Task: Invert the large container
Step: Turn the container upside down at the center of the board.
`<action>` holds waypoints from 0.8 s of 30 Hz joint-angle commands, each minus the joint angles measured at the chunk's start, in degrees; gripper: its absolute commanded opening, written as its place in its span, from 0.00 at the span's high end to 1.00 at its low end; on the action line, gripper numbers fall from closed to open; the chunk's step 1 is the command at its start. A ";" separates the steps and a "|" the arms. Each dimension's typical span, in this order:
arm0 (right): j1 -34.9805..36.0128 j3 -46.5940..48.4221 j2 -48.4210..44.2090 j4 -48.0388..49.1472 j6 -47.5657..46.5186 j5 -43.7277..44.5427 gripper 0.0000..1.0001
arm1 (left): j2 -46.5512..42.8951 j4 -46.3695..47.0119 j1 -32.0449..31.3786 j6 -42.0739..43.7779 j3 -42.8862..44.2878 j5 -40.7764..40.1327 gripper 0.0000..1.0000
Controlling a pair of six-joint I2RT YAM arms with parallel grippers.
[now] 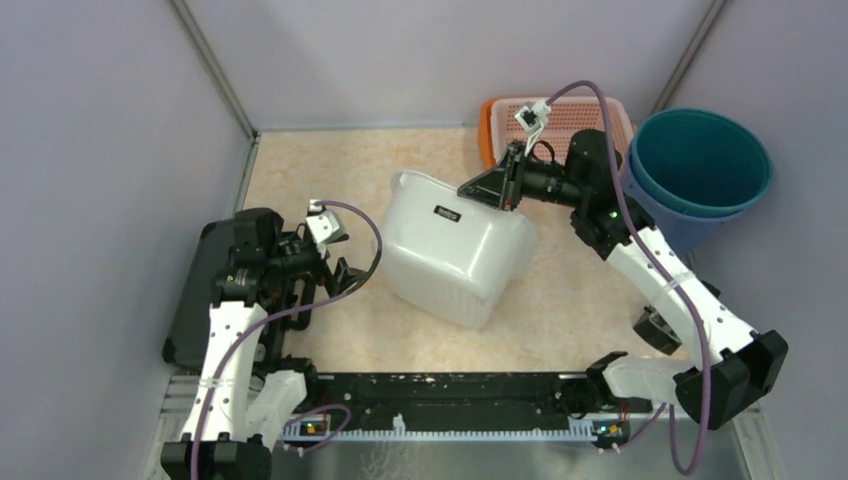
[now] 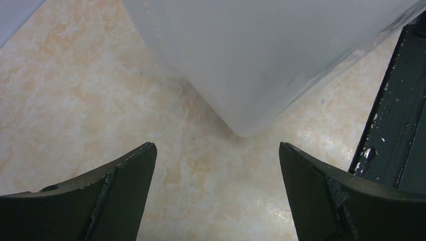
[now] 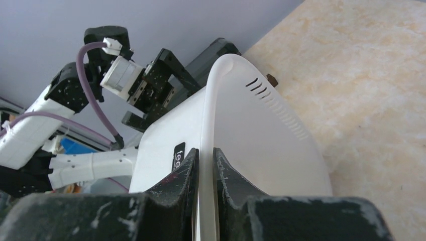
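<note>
The large container (image 1: 455, 250) is a white translucent plastic bin, tilted onto its side in the middle of the table with its rim raised toward the back right. My right gripper (image 1: 505, 180) is shut on that rim, one finger on each side of the thin white wall (image 3: 206, 155). In the right wrist view the container (image 3: 261, 145) shows slotted vents and a black label. My left gripper (image 1: 345, 272) hovers well above the table at the container's left, open and empty (image 2: 216, 165). A rounded lower corner of the container (image 2: 251, 65) lies just ahead of its fingers.
An orange basket (image 1: 500, 115) stands at the back right. Beside it is a teal bucket (image 1: 700, 165) nested in a blue one. A black rail (image 1: 450, 395) runs along the near edge, and a black box (image 1: 205, 285) sits behind the left arm. Purple walls enclose the table.
</note>
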 commanded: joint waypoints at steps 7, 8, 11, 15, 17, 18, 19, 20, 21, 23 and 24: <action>-6.52 -10.69 -0.64 17.76 15.41 1.61 1.00 | 0.84 -0.32 0.34 1.21 2.45 2.45 0.01; -6.96 -11.42 -0.63 18.00 15.66 2.07 1.00 | 0.90 -0.41 0.35 1.30 2.52 2.53 0.01; -8.11 -12.92 -0.74 17.98 16.06 3.05 1.00 | 1.18 -0.45 0.28 1.48 2.62 2.73 0.01; -9.45 -14.19 -0.83 17.42 15.90 4.41 1.00 | 1.34 -0.60 0.29 1.65 2.59 2.94 0.01; -10.28 -14.79 -0.82 17.13 15.60 4.60 1.00 | 1.24 -0.61 0.33 1.71 2.46 2.90 0.01; -10.78 -15.06 -0.89 16.91 15.46 4.66 1.00 | 1.26 -0.65 0.26 1.74 2.41 2.89 0.01; -11.25 -15.41 -0.96 16.66 15.26 4.67 1.00 | 1.13 -0.70 0.29 1.80 2.37 2.89 0.01; -11.75 -15.62 -0.97 16.31 14.88 4.70 1.00 | 1.05 -0.82 0.28 1.83 2.37 2.97 0.01; -12.28 -15.75 -1.07 15.86 14.45 4.70 1.00 | 1.02 -0.83 0.26 1.88 2.32 2.99 0.01; -13.36 -15.92 -1.02 14.91 13.44 4.25 1.00 | 0.94 -0.95 0.23 1.97 2.23 3.01 0.01; -13.83 -15.78 -0.99 14.60 12.90 3.78 1.00 | 0.99 -0.89 0.27 2.00 2.25 3.04 0.01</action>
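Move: The right hand still pinches the container's rim near the label; the container's middle is about 14 cm below that hand, 3 cm back and 1 cm left. The board's centre lies roughly 13 cm ahead, 1 cm left and 37 cm down. The orange basket is some 38 cm ahead, 28 cm right, 32 cm below; the blue bin 13 cm ahead, 50 cm right, 22 cm below. From the left hand the board's centre is about 16 cm ahead, 22 cm right, 22 cm below. Keeping its pinch on the rim beside the label, the right hand carries the tipped container forward and to the right, about 8 cm across the board. It sinks some 2 cm at the start, then stays level, while the wrist turns about 20 degrees, mostly clockwise with the fingers' side swinging forward. ##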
